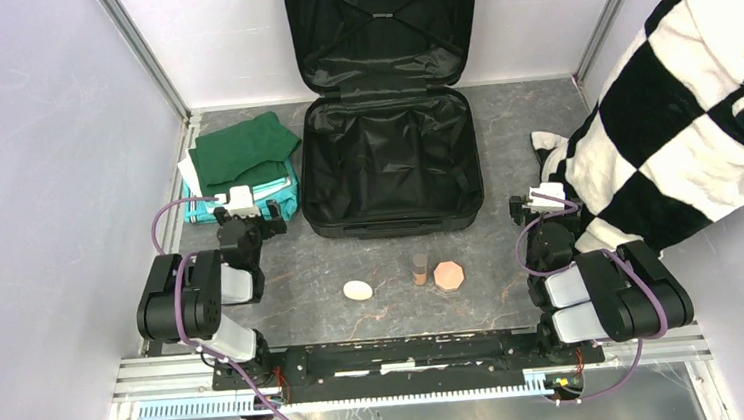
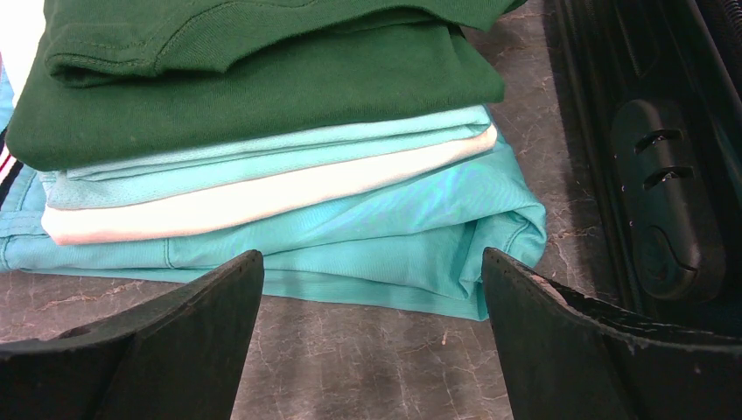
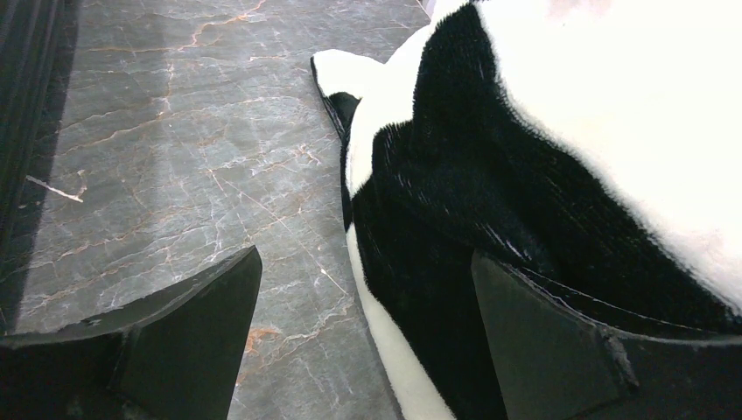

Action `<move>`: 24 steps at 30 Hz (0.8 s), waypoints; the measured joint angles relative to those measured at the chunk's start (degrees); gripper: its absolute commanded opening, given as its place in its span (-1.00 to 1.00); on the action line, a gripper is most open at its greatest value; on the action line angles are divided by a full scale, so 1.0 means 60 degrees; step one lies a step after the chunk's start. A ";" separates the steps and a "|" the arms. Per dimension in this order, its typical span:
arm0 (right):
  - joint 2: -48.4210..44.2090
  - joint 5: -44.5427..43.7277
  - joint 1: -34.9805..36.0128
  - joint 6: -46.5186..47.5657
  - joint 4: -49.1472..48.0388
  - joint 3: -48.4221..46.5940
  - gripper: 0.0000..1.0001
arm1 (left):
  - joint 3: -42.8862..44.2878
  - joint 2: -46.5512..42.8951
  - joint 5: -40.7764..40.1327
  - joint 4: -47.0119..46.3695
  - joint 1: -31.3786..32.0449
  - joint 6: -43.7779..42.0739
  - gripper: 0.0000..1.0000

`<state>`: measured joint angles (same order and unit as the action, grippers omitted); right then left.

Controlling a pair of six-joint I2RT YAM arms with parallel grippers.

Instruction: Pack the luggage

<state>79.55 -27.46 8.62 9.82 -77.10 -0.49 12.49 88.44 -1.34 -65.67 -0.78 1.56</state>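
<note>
The luggage (image 1: 394, 224) lies open at the back middle, its black-lined base empty and its lid (image 1: 383, 23) propped against the rear wall. Its dark side wall (image 2: 667, 206) fills the right of the left wrist view. A stack of folded clothes (image 1: 244, 165), green on top of teal and white (image 2: 262, 175), sits left of it. My left gripper (image 1: 245, 213) (image 2: 372, 289) is open just short of the stack's near edge. My right gripper (image 1: 546, 206) (image 3: 366, 267) is open low over the table, with the edge of a black-and-white checkered blanket (image 1: 672, 116) (image 3: 490, 192) lying between its fingers.
On the table in front of the luggage lie a white egg-shaped object (image 1: 357, 289), a small brown cylinder (image 1: 420, 268) and a pinkish octagonal piece (image 1: 448, 276). White walls with metal posts enclose the table left, right and behind. The blanket spills in over the right side.
</note>
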 measured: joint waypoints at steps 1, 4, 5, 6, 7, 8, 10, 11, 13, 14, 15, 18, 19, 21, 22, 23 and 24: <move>0.0000 0.0000 0.0000 0.0000 0.0000 0.0000 0.96 | 0.0000 0.0000 0.0000 0.0000 0.0000 0.0000 0.99; 0.0000 0.0004 0.0000 0.0000 0.0004 0.0000 0.96 | 0.0000 0.0000 0.0000 0.0000 0.0000 0.0000 0.99; 0.0000 0.0004 0.0000 0.0000 0.0004 0.0000 0.96 | 0.0000 0.0000 0.0000 0.0000 0.0000 0.0000 0.99; 0.0000 0.0007 0.0000 -0.0004 0.0004 0.0000 0.96 | 0.0004 0.0000 0.0000 0.0000 0.0000 0.0000 0.99; 0.0000 0.0011 0.0000 -0.0004 0.0004 0.0000 0.96 | 0.0004 0.0000 0.0000 0.0000 0.0000 0.0000 0.99; -0.0011 -0.0007 0.0000 -0.0007 0.0000 0.0000 0.96 | 0.0004 0.0000 0.0033 -0.0004 0.0000 0.0000 0.99; -0.0200 -0.0113 0.0000 -0.0087 0.0146 0.0000 0.96 | 0.0004 -0.0080 0.0215 0.0073 -0.0033 0.0000 0.99; -0.0488 -0.0226 0.0000 -0.0138 0.0455 0.0000 0.96 | 0.0029 -0.0302 0.0368 0.0382 -0.0087 0.0000 0.99; -0.1158 -0.0448 0.0018 -0.0306 0.1395 -0.0109 0.96 | 0.0313 -0.0984 0.0678 0.1475 -0.0168 -0.0011 0.99; -0.1537 -0.0608 0.0029 -0.0517 0.2138 -0.0299 0.96 | 0.0692 -0.1362 0.0805 0.2361 -0.0193 -0.0022 0.99; -0.1836 -0.0750 0.0040 -0.0776 0.2805 -0.0532 0.96 | 0.1249 -0.1701 0.0940 0.3337 -0.0222 -0.0047 0.99; -0.2699 -0.1093 0.0044 -0.1960 0.4801 -0.1359 0.96 | 0.3209 -0.2229 0.1337 0.5923 -0.0237 -0.0295 0.99; -0.3024 -0.1315 0.0044 -0.2867 0.5788 -0.1752 0.96 | 0.3923 -0.2371 0.1486 0.6790 -0.0237 -0.0430 0.99; -0.3315 -0.1486 0.0033 -0.4120 0.7337 -0.2452 0.96 | 0.5085 -0.2616 0.1800 0.8331 -0.0251 -0.0714 0.99; -0.3373 -0.1443 0.0022 -0.4513 0.7930 -0.2761 0.96 | 0.5570 -0.2718 0.1960 0.9005 -0.0251 -0.0856 0.99; -0.3402 -0.1341 0.0011 -0.4823 0.8429 -0.3027 0.96 | 0.5901 -0.2761 0.2087 0.9493 -0.0251 -0.0954 0.99; -0.3439 -0.1089 -0.0004 -0.5074 0.8961 -0.3293 0.96 | 0.6339 -0.2779 0.2266 1.0094 -0.0251 -0.1075 0.99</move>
<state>58.92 -34.00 8.60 -20.62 -23.33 -20.25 50.52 71.77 12.25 -5.10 -2.28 -4.89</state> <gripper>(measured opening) 0.979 0.994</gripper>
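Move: The dark green clothes, folded on top of the pile, lie about 11 cm ahead of the left hand, 2 cm to its left and 5 cm below; the turquoise clothes beneath are some 6 cm ahead, 1 cm left and 7 cm below. The open suitcase's base is centred about 9 cm ahead of that hand and 30 cm to its right, 5 cm lower. From the right hand, the green clothes are roughly 16 cm ahead and 62 cm left, 7 cm lower. Open left hand rises about 15 cm, edging forward over clothes; right lifts 4 cm, rolling left-side-up 25 degrees. ##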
